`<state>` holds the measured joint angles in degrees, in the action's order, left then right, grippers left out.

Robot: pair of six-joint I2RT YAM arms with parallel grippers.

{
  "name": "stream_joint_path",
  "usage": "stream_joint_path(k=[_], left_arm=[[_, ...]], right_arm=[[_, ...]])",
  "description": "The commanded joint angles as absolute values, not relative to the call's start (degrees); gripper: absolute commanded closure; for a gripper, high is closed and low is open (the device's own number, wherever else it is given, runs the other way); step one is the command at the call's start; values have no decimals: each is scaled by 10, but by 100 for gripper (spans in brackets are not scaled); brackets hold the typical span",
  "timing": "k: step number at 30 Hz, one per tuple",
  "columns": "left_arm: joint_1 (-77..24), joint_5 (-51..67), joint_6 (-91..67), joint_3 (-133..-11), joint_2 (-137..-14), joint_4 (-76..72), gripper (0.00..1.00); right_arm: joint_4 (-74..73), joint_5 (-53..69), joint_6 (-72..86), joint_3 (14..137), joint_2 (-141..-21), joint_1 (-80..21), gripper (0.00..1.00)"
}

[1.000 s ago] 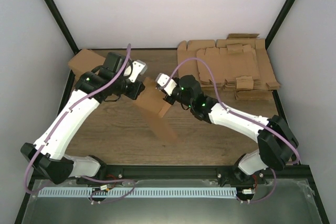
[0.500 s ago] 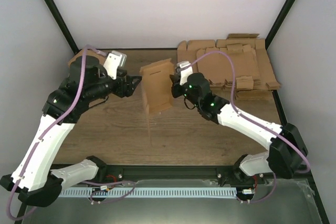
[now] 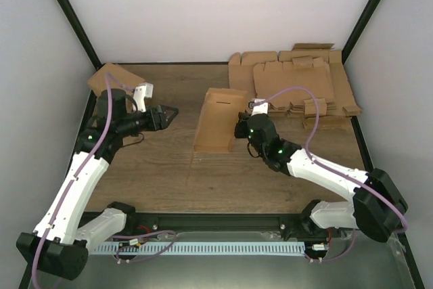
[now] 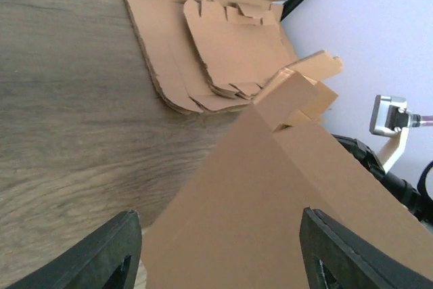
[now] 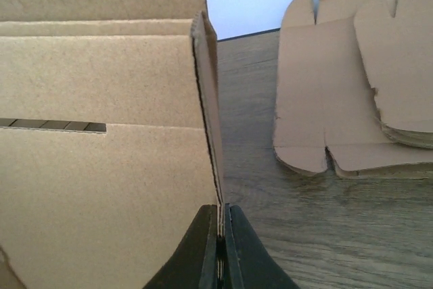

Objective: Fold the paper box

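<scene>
The paper box (image 3: 218, 124) is a partly folded brown cardboard piece with a slot in its top panel. It stands tilted in the middle of the table. My right gripper (image 3: 239, 128) is shut on the box's right wall edge; in the right wrist view the jaws (image 5: 220, 235) pinch that thin edge, with the box's panels (image 5: 101, 167) to their left. My left gripper (image 3: 169, 112) is open and empty, apart from the box on its right. In the left wrist view the box (image 4: 284, 187) shows ahead between the spread fingers (image 4: 101, 255).
A thick pile of flat cardboard sheets (image 3: 298, 89) lies at the back right, also in the right wrist view (image 5: 352, 99) and the left wrist view (image 4: 203, 38). A brown carton (image 3: 111, 78) sits at the back left corner. Black frame posts stand at both back corners.
The box has moved right and toward the middle, held by my right gripper. My left gripper has let go of it and drawn back to the left.
</scene>
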<state>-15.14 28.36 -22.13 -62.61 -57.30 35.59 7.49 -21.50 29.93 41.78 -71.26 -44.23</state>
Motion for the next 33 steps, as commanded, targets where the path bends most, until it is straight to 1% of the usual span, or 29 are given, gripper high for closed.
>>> stream_joint_path(k=[1,3,4,6,7,12,16,19,27,33], left_arm=[[-148,322,-275,-558,-524,235,31],[-148,310,-286,-519,-498,197,27],[-148,305,-291,-503,-486,183,20],[-148,305,-293,-482,-470,167,3],[-148,307,-293,-472,-466,161,0],[-148,314,-292,-451,-478,160,0],[-148,345,-291,-437,-494,140,0],[-148,346,-276,-432,-492,137,0],[-147,360,-254,-457,-538,165,0],[-148,374,-246,-472,-549,154,0]], right_arm=[[87,-257,311,403,-697,-442,99],[102,-243,298,385,-689,-442,99],[106,-242,296,377,-685,-442,99],[108,-244,287,364,-684,-443,99],[110,-251,280,357,-685,-446,99],[131,-298,268,316,-708,-465,99],[129,-302,275,297,-713,-469,99],[137,-299,270,283,-702,-470,99],[120,-296,257,311,-677,-470,99],[114,-291,250,342,-670,-470,99]])
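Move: The right gripper already pinches the right edge of the raised, half-folded paper box; the box's middle is about 7 cm to its left, 2 cm farther out and at much its height. From the empty left gripper, the box's middle lies some 15 cm to the right, level in reach, about 8 cm lower. The flat cardboard stack lies roughly 20 cm ahead, 20 cm right and 20 cm below the right gripper. Open the left gripper from part-open to fully wide, easing it slightly back at first, then sink it to about 6 cm lower beside the box's left side, with a slight roll and without touching the box. Meanwhile keep the right fingers shut on the box edge and carry it down about 4 cm and to the right, drawing it back a little, then hold there. ##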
